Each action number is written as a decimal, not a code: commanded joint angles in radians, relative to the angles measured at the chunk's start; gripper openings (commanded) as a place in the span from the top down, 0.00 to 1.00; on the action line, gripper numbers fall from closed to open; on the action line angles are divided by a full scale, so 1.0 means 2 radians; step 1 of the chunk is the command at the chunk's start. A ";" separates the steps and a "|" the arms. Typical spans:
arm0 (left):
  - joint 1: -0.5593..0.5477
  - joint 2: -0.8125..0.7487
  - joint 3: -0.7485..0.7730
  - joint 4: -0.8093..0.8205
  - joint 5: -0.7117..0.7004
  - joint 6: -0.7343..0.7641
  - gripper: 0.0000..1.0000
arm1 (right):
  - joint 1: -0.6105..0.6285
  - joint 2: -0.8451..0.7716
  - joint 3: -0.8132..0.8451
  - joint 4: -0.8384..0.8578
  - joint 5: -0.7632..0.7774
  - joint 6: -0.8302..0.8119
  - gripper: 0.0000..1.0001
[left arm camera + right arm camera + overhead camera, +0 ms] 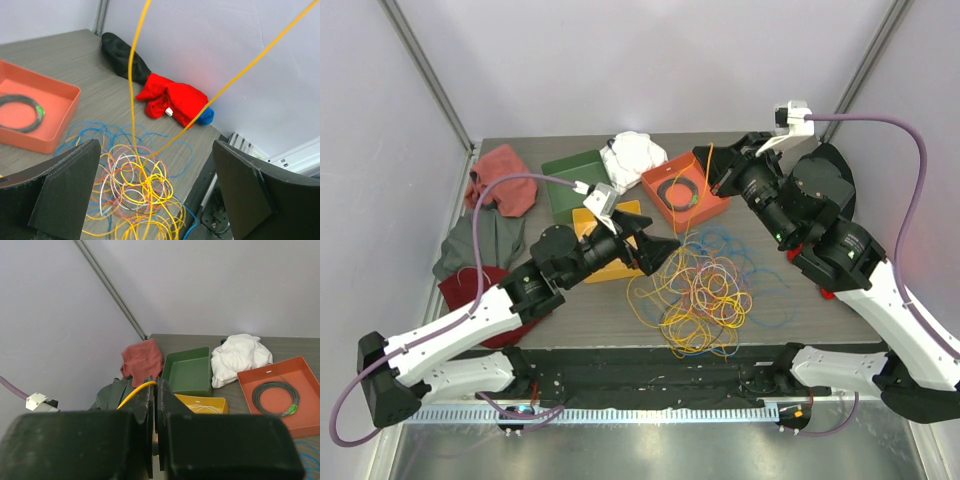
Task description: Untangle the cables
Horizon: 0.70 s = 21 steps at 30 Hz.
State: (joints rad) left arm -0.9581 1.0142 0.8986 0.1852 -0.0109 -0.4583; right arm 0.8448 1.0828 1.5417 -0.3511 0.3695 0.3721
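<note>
The cables (698, 292) lie in a loose tangle of yellow, white, blue, pink and orange loops on the table's near middle. They also show in the left wrist view (136, 186). My left gripper (660, 240) is open and empty, just left of and above the tangle, with its fingers (67, 192) wide apart. My right gripper (710, 168) is raised over the orange tray and shut on a yellow cable (134, 392). Strands of that yellow cable (132, 75) rise taut from the tangle.
An orange tray (712, 206) holds a coiled grey cable. A green bin (572, 172), a yellow bin (610, 268) and a white cloth (632, 152) sit at the back. Pink, dark green and red cloths lie at the left. A red cloth (175, 100) and a black cloth lie by the right wall.
</note>
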 commanded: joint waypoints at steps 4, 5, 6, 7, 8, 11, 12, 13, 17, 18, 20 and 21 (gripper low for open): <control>-0.002 0.035 -0.003 0.108 0.050 0.041 0.00 | 0.003 -0.003 0.005 0.037 -0.016 0.025 0.99; -0.001 0.044 -0.001 0.112 0.050 0.034 0.00 | 0.003 -0.004 0.004 0.037 -0.018 0.028 0.99; -0.001 0.057 0.001 0.121 0.051 0.030 0.00 | 0.003 -0.003 0.003 0.039 -0.020 0.032 0.99; -0.001 0.065 0.002 0.125 0.051 0.025 0.00 | 0.003 -0.005 0.001 0.041 -0.021 0.036 0.99; -0.001 0.073 0.006 0.131 0.050 0.021 0.00 | 0.002 -0.005 0.000 0.042 -0.022 0.037 0.99; -0.001 0.101 0.010 0.150 0.042 0.007 0.00 | 0.003 -0.005 0.000 0.044 -0.027 0.044 0.99; -0.001 0.108 0.011 0.160 0.041 0.001 0.00 | 0.003 -0.007 0.000 0.045 -0.028 0.045 0.99; -0.002 0.117 0.012 0.165 0.041 -0.001 0.00 | 0.003 -0.007 0.000 0.045 -0.030 0.046 0.99; -0.001 0.138 0.019 0.187 0.042 -0.012 0.00 | 0.003 -0.011 -0.002 0.044 -0.031 0.049 0.99; -0.002 0.141 0.019 0.190 0.044 -0.014 0.00 | 0.003 -0.011 -0.002 0.044 -0.031 0.049 0.99; -0.001 0.146 0.019 0.203 0.055 -0.018 0.00 | 0.002 -0.015 -0.005 0.044 -0.028 0.049 0.99; -0.001 0.146 0.014 0.209 0.060 -0.016 0.00 | 0.003 -0.017 -0.006 0.044 -0.028 0.049 0.99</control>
State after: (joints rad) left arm -0.9581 1.3075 0.8925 0.4641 0.0742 -0.4728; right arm 0.8448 1.0817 1.5356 -0.3099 0.3183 0.4576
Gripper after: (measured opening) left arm 0.996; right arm 0.033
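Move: The upright yellow cable strand hanging from the right gripper stands about 7 cm to the right of the open left hand and 6 cm ahead, level with it. From the right hand that stretch is some 15 cm below, about 1 cm ahead and 1 cm to the left. Some 32 cm below the left hand, the tangle's middle lies 5 cm ahead and 9 cm right, the orange tray 31 cm ahead and 7 cm right, and the yellow tray 20 cm ahead and 10 cm left. The left hand, fingers wide open and pointing to the right and forward, closes in on the hanging yellow strand, first level to the right and then also down and a little forward, about 6 cm right and 5 cm down in all, its wrist swinging some 5 degrees clockwise. Meanwhile the right hand keeps the yellow cable pinched high above the tangle, easing only about 1 cm left and up with a slight roll, and the left fingers stay open, with no grip on the strand yet. ##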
